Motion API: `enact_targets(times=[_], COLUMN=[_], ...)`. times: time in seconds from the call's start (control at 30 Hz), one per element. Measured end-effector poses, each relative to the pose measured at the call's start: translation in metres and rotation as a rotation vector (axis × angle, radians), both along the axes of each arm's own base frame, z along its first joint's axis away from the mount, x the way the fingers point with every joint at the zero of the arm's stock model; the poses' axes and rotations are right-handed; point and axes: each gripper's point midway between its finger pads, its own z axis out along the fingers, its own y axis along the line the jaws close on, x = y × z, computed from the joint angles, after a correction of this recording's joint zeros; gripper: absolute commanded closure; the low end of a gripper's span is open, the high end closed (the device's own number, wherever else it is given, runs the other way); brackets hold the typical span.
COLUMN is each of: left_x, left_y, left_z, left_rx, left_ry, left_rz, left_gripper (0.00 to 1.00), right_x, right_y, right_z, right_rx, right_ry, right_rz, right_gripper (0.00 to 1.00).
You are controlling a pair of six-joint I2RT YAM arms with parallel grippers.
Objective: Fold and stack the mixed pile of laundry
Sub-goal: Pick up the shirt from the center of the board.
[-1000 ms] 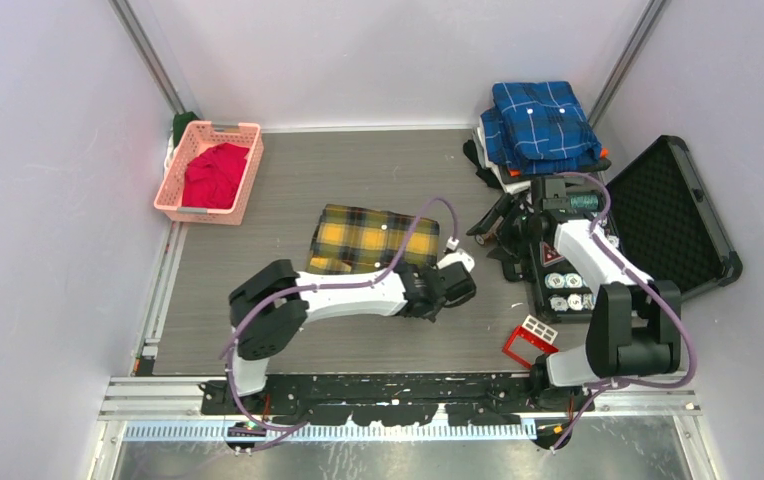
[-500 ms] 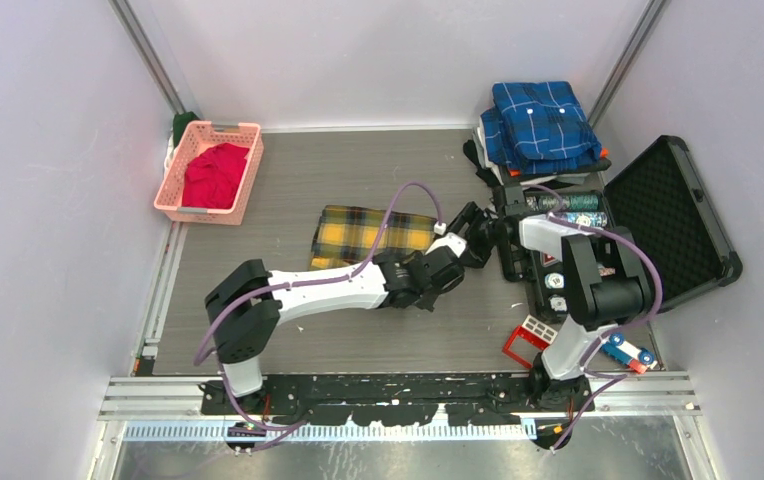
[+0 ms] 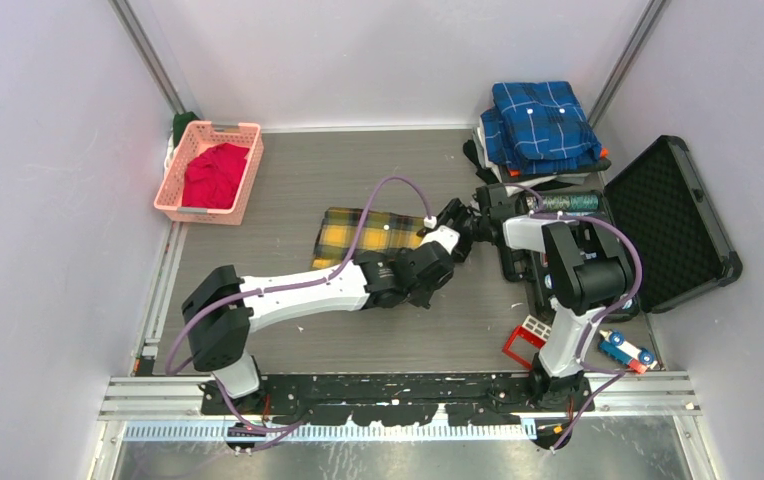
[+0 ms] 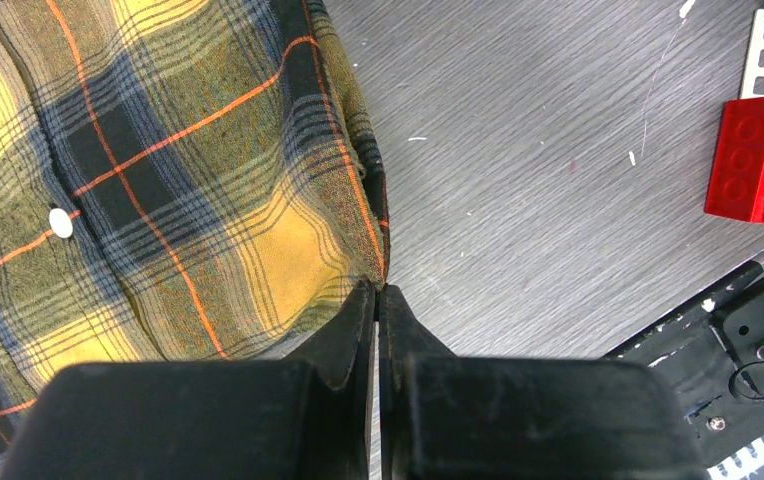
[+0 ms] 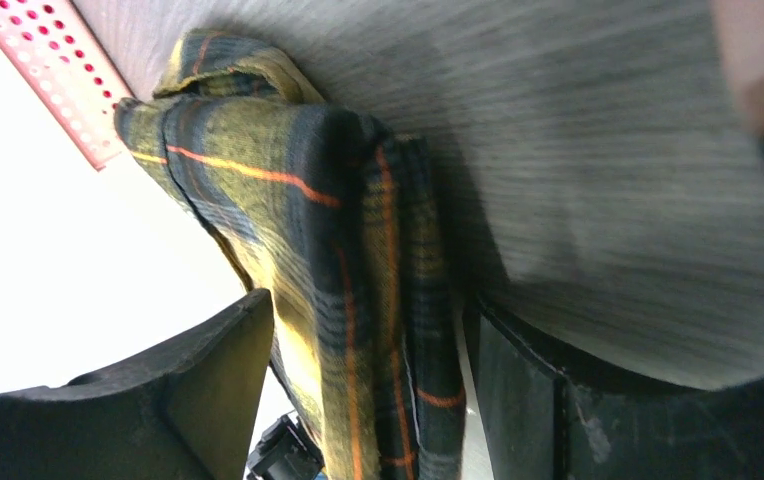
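The yellow-and-black plaid shirt (image 3: 358, 228) lies folded mid-table. My left gripper (image 3: 436, 248) is shut, its tips (image 4: 378, 295) pinching the near right corner of the shirt (image 4: 158, 180). My right gripper (image 3: 455, 222) is open at the shirt's right edge. In the right wrist view its fingers (image 5: 218, 380) stand wide on either side of the folded layers of the shirt (image 5: 358, 220). The red T-shirt (image 3: 213, 175) lies crumpled in the pink basket (image 3: 250, 170) at the far left.
A folded blue plaid shirt (image 3: 543, 125) sits on a pile at the back right. An open black case (image 3: 668, 220) lies to the right. A red brick frame (image 3: 530, 340) and a toy car (image 3: 623, 350) lie near the right arm's base.
My right gripper swung left from the case's left edge to the plaid shirt's right edge. The left arm rose a little and kept its shut gripper at the shirt's corner.
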Motion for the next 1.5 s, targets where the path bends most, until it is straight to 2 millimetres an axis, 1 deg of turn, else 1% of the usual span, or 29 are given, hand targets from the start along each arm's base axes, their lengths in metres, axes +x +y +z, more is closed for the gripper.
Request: enact_targets(times=[0.13, 0.23, 0.4, 0.43, 0.47, 0.5, 0.53, 0.57, 0.6, 0.63, 0.67, 0.7, 0.73, 0.77, 0.8, 0.87, 0.93, 1.0, 1.03, 1.07, 1.1, 1.17, 1.3, 1.33, 1.4, 1.47, 1.5], left_x=[-0.001, -0.002, -0.004, -0.004, -0.004, -0.005, -0.006, -0.006, -0.007, -0.008, -0.009, -0.011, -0.014, -0.015, -0.017, -0.020, -0.023, -0.027, -0.028, -0.030, -0.031, -0.032, -0.033, -0.034, -0.036, -0.039, -0.041], left_y=[0.002, 0.002, 0.002, 0.002, 0.002, 0.002, 0.002, 0.002, 0.001, 0.000, 0.000, 0.000, -0.001, 0.000, 0.001, 0.006, 0.014, 0.028, 0.040, 0.048, 0.059, 0.085, 0.139, 0.155, 0.178, 0.203, 0.211], left_z=[-0.001, -0.002, 0.001, 0.001, 0.002, 0.003, 0.003, 0.003, 0.002, 0.001, 0.000, -0.002, -0.003, -0.004, -0.004, -0.002, 0.004, 0.013, 0.021, 0.027, 0.035, 0.053, 0.087, 0.096, 0.110, 0.118, 0.117], left_rx=[-0.005, -0.011, -0.038, -0.044, -0.052, -0.058, -0.064, -0.068, -0.073, -0.080, -0.080, -0.083, -0.088, -0.087, -0.088, -0.087, -0.077, -0.059, -0.046, -0.040, -0.032, -0.017, -0.013, -0.019, -0.038, -0.058, -0.055], left_ry=[0.002, 0.005, 0.010, 0.011, 0.011, 0.011, 0.013, 0.017, 0.021, 0.030, 0.037, 0.047, 0.060, 0.065, 0.072, 0.082, 0.086, 0.082, 0.074, 0.066, 0.053, 0.019, -0.053, -0.075, -0.111, -0.149, -0.159], left_rz=[0.001, 0.000, 0.009, 0.010, 0.010, 0.011, 0.011, 0.011, 0.012, 0.012, 0.006, 0.003, 0.002, -0.003, -0.002, 0.002, 0.007, 0.017, 0.027, 0.035, 0.046, 0.077, 0.147, 0.168, 0.197, 0.230, 0.238], left_gripper=[1.00, 1.00, 1.00, 1.00, 1.00, 1.00, 0.96, 0.87, 0.75, 0.57, 0.43, 0.33, 0.26, 0.21, 0.19, 0.17, 0.17, 0.16, 0.16, 0.15, 0.14, 0.12, 0.02, 0.00, 0.00, 0.00, 0.00], right_x=[0.008, 0.012, 0.015, 0.016, 0.016, 0.016, 0.017, 0.017, 0.017, 0.018, 0.019, 0.020, 0.021, 0.023, 0.025, 0.030, 0.038, 0.047, 0.055, 0.056, 0.061, 0.072, 0.090, 0.093, 0.100, 0.109, 0.112], right_y=[0.006, 0.008, 0.008, 0.008, 0.008, 0.008, 0.009, 0.009, 0.009, 0.010, 0.010, 0.010, 0.010, 0.010, 0.009, 0.008, 0.006, 0.004, 0.003, 0.003, 0.002, 0.001, -0.003, -0.005, -0.010, -0.014, -0.017], right_z=[0.000, 0.000, -0.004, -0.005, -0.005, -0.004, -0.004, -0.003, -0.002, -0.001, 0.000, 0.001, 0.002, 0.004, 0.006, 0.013, 0.024, 0.036, 0.049, 0.051, 0.060, 0.075, 0.098, 0.102, 0.112, 0.125, 0.130], right_rx=[0.027, 0.038, 0.029, 0.026, 0.025, 0.025, 0.026, 0.025, 0.026, 0.025, 0.021, 0.015, 0.006, -0.005, -0.019, -0.054, -0.092, -0.127, -0.154, -0.158, -0.178, -0.209, -0.285, -0.305, -0.353, -0.401, -0.424], right_ry=[-0.023, -0.027, -0.035, -0.035, -0.034, -0.033, -0.028, -0.029, -0.023, -0.022, -0.022, -0.019, -0.021, -0.021, -0.026, -0.035, -0.059, -0.093, -0.125, -0.132, -0.151, -0.189, -0.247, -0.256, -0.273, -0.300, -0.310], right_rz=[-0.007, -0.017, -0.029, -0.030, -0.032, -0.033, -0.035, -0.033, -0.035, -0.032, -0.031, -0.030, -0.026, -0.022, -0.015, -0.001, 0.021, 0.045, 0.065, 0.068, 0.082, 0.107, 0.152, 0.162, 0.185, 0.204, 0.212], right_gripper=[0.29, 0.35, 0.63, 0.67, 0.73, 0.82, 0.86, 0.90, 0.96, 0.99, 0.99, 0.99, 0.99, 0.99, 0.99, 0.99, 0.99, 0.99, 0.99, 0.99, 0.99, 0.99, 0.99, 0.99, 0.99, 0.99, 0.99])
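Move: The folded shirt's right edge already runs between the right hand's open fingers; the stretch it will pinch is only some 2 cm ahead and 1 cm left, level with the pads. The bulk of the shirt lies about 17 cm to that hand's left, a leopard-print roll about 8 cm to its right, and the folded clothes pile some 21 cm ahead and 19 cm right. From the left hand, holding the near-right corner up, that edge is about 16 cm ahead, 5 cm right and 8 cm lower. While the left hand keeps its corner raised nearly in place, the right hand eases about 2 cm forward along the board and shuts its fingers on the shirt's right edge, then lifts about 13 cm while carrying on some 9 cm forward, its wrist tilting by some 30 degrees. Once the right grip is made, the left fingers open wide and let the corner go, backing off a little before the hand swings about 20 cm left and 12 cm up, away from the shirt. ##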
